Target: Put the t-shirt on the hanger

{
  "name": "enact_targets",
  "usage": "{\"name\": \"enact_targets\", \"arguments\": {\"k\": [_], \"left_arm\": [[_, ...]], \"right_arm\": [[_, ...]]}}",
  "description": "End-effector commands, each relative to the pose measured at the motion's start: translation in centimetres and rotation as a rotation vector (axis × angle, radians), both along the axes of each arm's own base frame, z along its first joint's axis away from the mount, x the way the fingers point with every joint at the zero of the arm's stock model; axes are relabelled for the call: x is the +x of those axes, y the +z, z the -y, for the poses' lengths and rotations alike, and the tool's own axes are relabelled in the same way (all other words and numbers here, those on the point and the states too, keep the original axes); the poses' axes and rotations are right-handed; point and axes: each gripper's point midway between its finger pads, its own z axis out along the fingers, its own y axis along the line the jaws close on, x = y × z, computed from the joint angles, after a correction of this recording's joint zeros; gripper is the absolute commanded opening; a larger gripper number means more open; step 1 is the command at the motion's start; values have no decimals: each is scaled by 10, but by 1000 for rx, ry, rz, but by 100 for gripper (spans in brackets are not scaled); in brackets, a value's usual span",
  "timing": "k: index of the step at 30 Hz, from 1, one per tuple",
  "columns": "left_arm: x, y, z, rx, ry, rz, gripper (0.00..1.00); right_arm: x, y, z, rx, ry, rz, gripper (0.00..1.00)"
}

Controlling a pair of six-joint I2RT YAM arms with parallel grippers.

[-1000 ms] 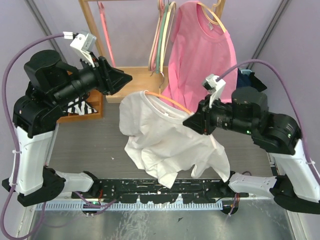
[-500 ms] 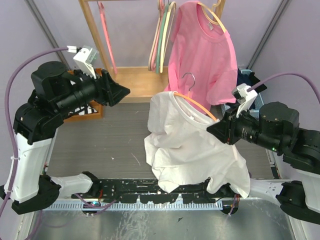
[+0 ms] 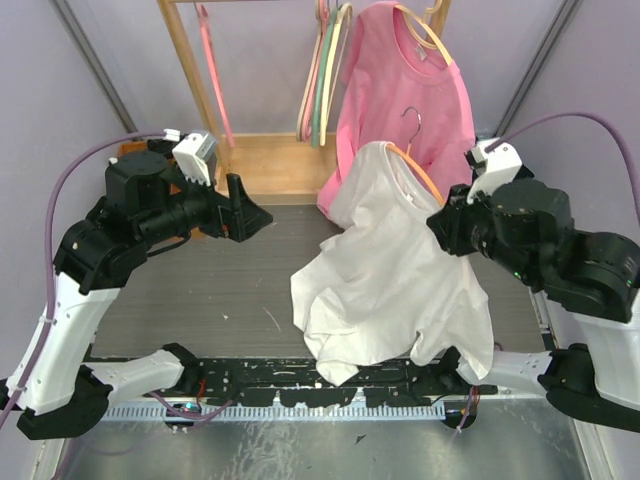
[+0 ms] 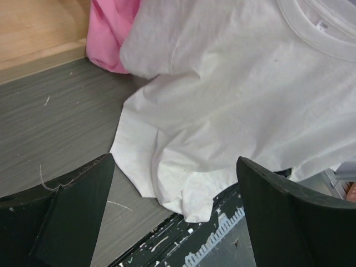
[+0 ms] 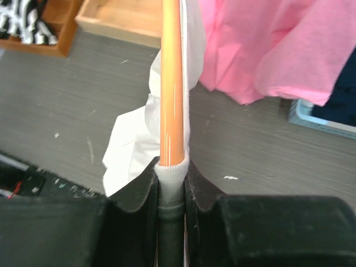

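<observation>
The white t-shirt hangs on the orange hanger, its hem bunched down on the table. The hanger's silver hook points up in front of the pink shirt. My right gripper is shut on one end of the hanger, pinching white cloth between its jaws; this shows at the right gripper in the right wrist view. My left gripper hovers left of the t-shirt, apart from it. In the left wrist view the left gripper is wide open and holds nothing.
A wooden rack stands at the back with a pink t-shirt on a cream hanger and spare green and pink hangers. A striped cloth lies in a wooden tray. A black rail runs along the near edge.
My right arm has carried the hanger and t-shirt right and back toward the rack, raising the hook. My left gripper has opened wide and dropped lower, apart from the shirt.
</observation>
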Motion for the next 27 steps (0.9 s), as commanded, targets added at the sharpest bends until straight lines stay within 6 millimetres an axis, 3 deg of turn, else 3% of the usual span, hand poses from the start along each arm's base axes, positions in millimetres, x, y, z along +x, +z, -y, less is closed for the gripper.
{"name": "enact_targets", "arguments": {"k": [1, 10, 13, 19, 27], "left_arm": [[-9, 8, 3, -63, -25, 14, 98], [-16, 3, 2, -68, -40, 0, 98], [-17, 2, 3, -67, -46, -3, 98], [-19, 3, 2, -59, -53, -1, 98], [-17, 4, 3, -45, -60, 1, 98]], "right_arm": [[46, 44, 1, 30, -178, 195, 1], [114, 89, -35, 23, -238, 345, 1], [148, 102, -35, 70, -246, 358, 1], [192, 130, -32, 142, -258, 418, 1], [225, 160, -43, 238, -165, 517, 1]]}}
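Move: The right hand holds the shoulder end of the white t-shirt with its orange hanger inside. The free spot on the rack's rail lies some 35 cm ahead of it, 6 cm left and about 15 cm higher. The pink t-shirt hangs roughly 32 cm ahead, about 1 cm left and 12 cm lower; the empty hangers are about 29 cm ahead, 16 cm left, roughly level. From the left hand that spot is some 32 cm ahead, 20 cm right and 16 cm up. Still pinching the white shirt's shoulder around the end of the orange hanger, the right hand swings it forward about 23 cm and, more gently, upward, towards the rail between the empty hangers and the pink t-shirt. On the way the wrist tips up some 15 degrees and turns about as much clockwise, the grip unchanged. ##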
